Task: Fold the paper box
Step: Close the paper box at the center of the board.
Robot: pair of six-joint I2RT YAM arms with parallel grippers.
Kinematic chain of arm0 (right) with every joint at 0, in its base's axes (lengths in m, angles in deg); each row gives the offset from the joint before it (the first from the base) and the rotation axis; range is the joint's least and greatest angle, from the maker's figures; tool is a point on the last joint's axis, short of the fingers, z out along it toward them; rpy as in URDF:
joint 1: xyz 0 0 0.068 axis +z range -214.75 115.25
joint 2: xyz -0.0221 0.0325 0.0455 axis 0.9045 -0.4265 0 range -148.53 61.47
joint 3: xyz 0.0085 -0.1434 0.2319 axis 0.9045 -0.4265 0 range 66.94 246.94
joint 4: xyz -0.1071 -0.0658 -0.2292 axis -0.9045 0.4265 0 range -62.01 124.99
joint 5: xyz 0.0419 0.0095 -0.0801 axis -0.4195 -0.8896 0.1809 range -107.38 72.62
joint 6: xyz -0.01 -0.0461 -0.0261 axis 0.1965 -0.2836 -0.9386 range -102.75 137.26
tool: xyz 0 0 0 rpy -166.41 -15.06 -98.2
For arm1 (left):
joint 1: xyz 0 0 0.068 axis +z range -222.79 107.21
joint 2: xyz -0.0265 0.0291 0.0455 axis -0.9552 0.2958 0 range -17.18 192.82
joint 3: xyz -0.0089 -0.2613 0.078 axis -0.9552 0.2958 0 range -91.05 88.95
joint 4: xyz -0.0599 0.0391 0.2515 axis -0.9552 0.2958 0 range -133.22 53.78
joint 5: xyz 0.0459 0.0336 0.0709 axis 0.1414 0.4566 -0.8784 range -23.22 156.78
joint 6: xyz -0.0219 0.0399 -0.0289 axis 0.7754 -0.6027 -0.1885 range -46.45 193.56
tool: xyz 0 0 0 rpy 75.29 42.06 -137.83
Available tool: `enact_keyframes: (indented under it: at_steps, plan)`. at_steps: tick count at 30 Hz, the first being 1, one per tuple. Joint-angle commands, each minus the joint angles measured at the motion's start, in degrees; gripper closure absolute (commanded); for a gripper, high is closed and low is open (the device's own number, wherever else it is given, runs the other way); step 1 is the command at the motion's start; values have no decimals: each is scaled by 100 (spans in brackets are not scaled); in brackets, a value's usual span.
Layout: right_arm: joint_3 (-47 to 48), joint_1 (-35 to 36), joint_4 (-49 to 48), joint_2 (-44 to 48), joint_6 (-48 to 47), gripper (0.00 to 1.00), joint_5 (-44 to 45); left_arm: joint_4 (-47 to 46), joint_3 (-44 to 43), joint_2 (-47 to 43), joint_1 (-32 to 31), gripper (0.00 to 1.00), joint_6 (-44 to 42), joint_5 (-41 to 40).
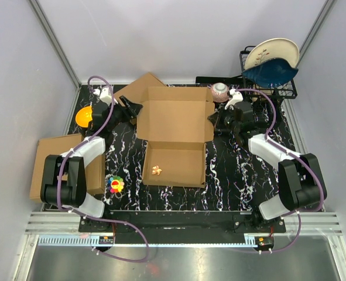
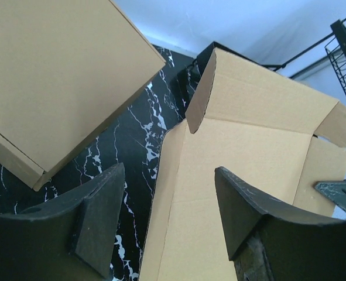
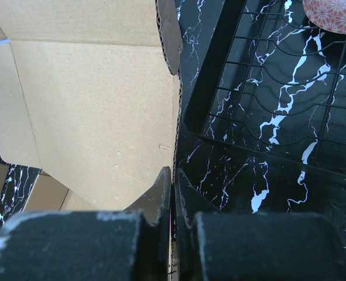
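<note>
The paper box [image 1: 175, 120] lies open in the middle of the table, its wide back panel raised and its shallow tray [image 1: 175, 164] towards me. My left gripper [image 1: 136, 109] is at the panel's left edge. In the left wrist view its jaws [image 2: 170, 205] stand open, one finger over the black table and the other over the paper box [image 2: 249, 146]. My right gripper [image 1: 213, 119] is at the panel's right edge. In the right wrist view it [image 3: 173, 171] is shut on the thin corrugated edge of the paper box [image 3: 91, 99].
A smaller closed cardboard box [image 1: 139, 88] lies behind the left gripper. A flat cardboard slab [image 1: 55, 167] overhangs the table's left side, near an orange bowl [image 1: 84, 115] and a colourful toy [image 1: 115, 184]. A dish rack [image 1: 269, 79] with plates and a pink cup [image 1: 220, 91] stand back right.
</note>
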Motion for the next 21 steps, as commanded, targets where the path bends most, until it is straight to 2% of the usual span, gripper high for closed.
enact_keyframes:
  at_steps: [1,7,21]
  plan:
    - [-12,45,-310,245,-54,97,-2,-533,-333,237,25,35,-242,523]
    - [15,45,-328,228,-37,98,-55,-673,-377,509,25,39,-225,593]
    - [76,54,-258,210,-72,99,-63,-1227,-527,835,43,69,39,1094]
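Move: The open lid's left edge is about 2 cm ahead of the left hand, 2 cm to its right and slightly lower. From that hand, the closed box lies on the table some 8 cm ahead, 4 cm left and 17 cm down, and the box tray's middle is roughly 19 cm back, 11 cm right and 15 cm below. The right hand already pinches the lid's right edge; the left edge is about 22 cm to its left and 4 cm farther out. Bring the left gripper about 2 cm to the right and a little forward onto the lid's left edge, dipping some 2 cm and then rising most of the way back. Swing it clockwise by about 5 degrees and close the fingers from well open to about half that gap, with the edge between them. Keep the right gripper still, pinching the lid's right edge. ##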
